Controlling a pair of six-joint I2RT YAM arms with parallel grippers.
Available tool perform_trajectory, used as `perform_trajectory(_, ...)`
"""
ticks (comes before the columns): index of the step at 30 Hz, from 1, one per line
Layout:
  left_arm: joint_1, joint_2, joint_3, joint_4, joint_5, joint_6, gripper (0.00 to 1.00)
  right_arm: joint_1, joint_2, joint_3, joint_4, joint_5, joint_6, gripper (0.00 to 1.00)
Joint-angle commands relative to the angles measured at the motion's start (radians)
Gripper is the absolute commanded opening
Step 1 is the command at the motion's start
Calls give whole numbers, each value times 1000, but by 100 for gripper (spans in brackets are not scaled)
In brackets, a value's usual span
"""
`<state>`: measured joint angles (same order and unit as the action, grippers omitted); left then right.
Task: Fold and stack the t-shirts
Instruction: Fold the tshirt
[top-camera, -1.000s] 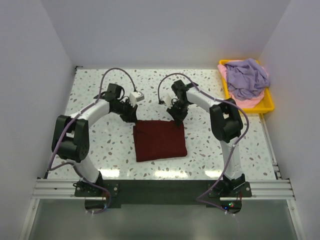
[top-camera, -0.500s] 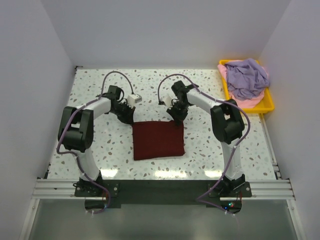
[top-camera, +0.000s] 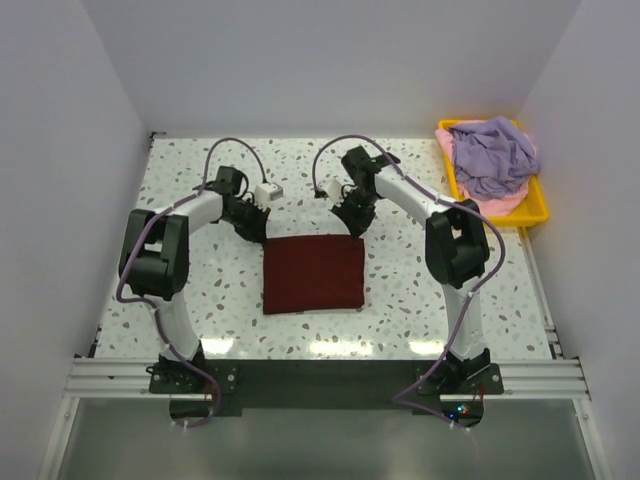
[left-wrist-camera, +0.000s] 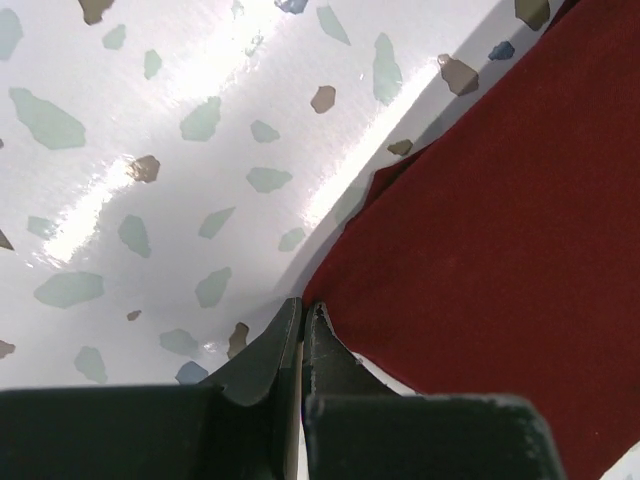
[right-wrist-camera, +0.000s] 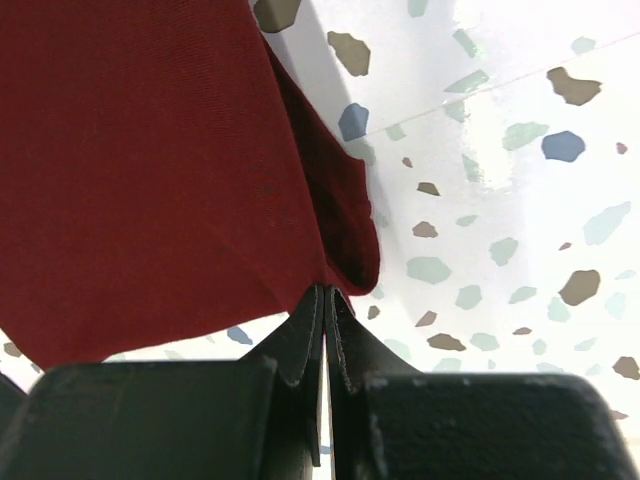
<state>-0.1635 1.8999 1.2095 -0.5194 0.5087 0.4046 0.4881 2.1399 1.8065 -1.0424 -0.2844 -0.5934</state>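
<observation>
A dark maroon t-shirt (top-camera: 312, 275) lies folded into a rectangle on the speckled table between the two arms. My left gripper (top-camera: 258, 232) sits low at its far left corner, jaws pressed together with the cloth's corner (left-wrist-camera: 500, 200) drawn up to their tips (left-wrist-camera: 303, 305). At the far right corner my right gripper (top-camera: 353, 225) is shut too, the maroon cloth (right-wrist-camera: 150, 150) tented to its tips (right-wrist-camera: 326, 290). A lavender t-shirt (top-camera: 492, 155) lies crumpled over a pale pink t-shirt (top-camera: 503, 205) in the tray.
The yellow tray (top-camera: 538, 214) stands at the far right corner against the wall. White walls close in the table on the left, back and right. A metal rail with both arm bases runs along the near edge.
Both grippers have drawn back toward the far side with the maroon shirt's corners. The shirt has slid slightly left and away and now lies squarer.
</observation>
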Motion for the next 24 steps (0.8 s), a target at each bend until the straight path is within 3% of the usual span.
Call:
perform_trajectory(1,25,33,45,12,-64,19,0,-11,11,33,-42,77,-32,0)
perform_trajectory(7,25,60,77,16,-91,10,0,-26,66,7,110,246,21,0)
perform_trajectory(15,27,94,159,22,-90,-32,0,-34,68,11,226,359,93,2)
perform_trajectory(16,30,90,168,19,-82,-38,3,-36,58,34,220,360,105,10)
perform_trajectory(17,33,74,188,3,-66,-39,16,-42,48,51,207,353,113,23)
perform_trajectory(19,41,29,191,-11,6,-44,29,-43,-6,86,154,331,136,49)
perform_trajectory(20,47,-40,173,-8,23,-56,40,-48,-32,91,139,289,144,58)
perform_trajectory(22,47,-125,142,-8,82,-59,51,-49,-130,93,85,230,161,73)
perform_trajectory(23,47,-210,110,-11,140,-76,70,-49,-203,71,62,137,179,80)
perform_trajectory(24,47,-251,92,-13,174,-88,79,-51,-204,53,52,92,194,83)
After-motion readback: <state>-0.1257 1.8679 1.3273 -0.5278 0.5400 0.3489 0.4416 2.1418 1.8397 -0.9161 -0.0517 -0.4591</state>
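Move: Between the two shut grippers, which already pinch its far corners, lies the folded t-shirt: its middle is about 9 cm back and 10 cm to the right of the left hand, a centimetre or two below. From the right hand, held some 4 cm off the table, the t-shirt's middle is roughly 10 cm back, 9 cm left and 5 cm down; the yellow bin stands about 16 cm ahead and 28 cm to the right. Dragging the t-shirt forward by its pinched far corners, the left hand slides about 4.5 cm low along the table while the right goes some 6.5 cm, sinking its raised corner towards the table and twisting clockwise. Late on, both grippers open, let go of the corners and rise about 5 cm. ##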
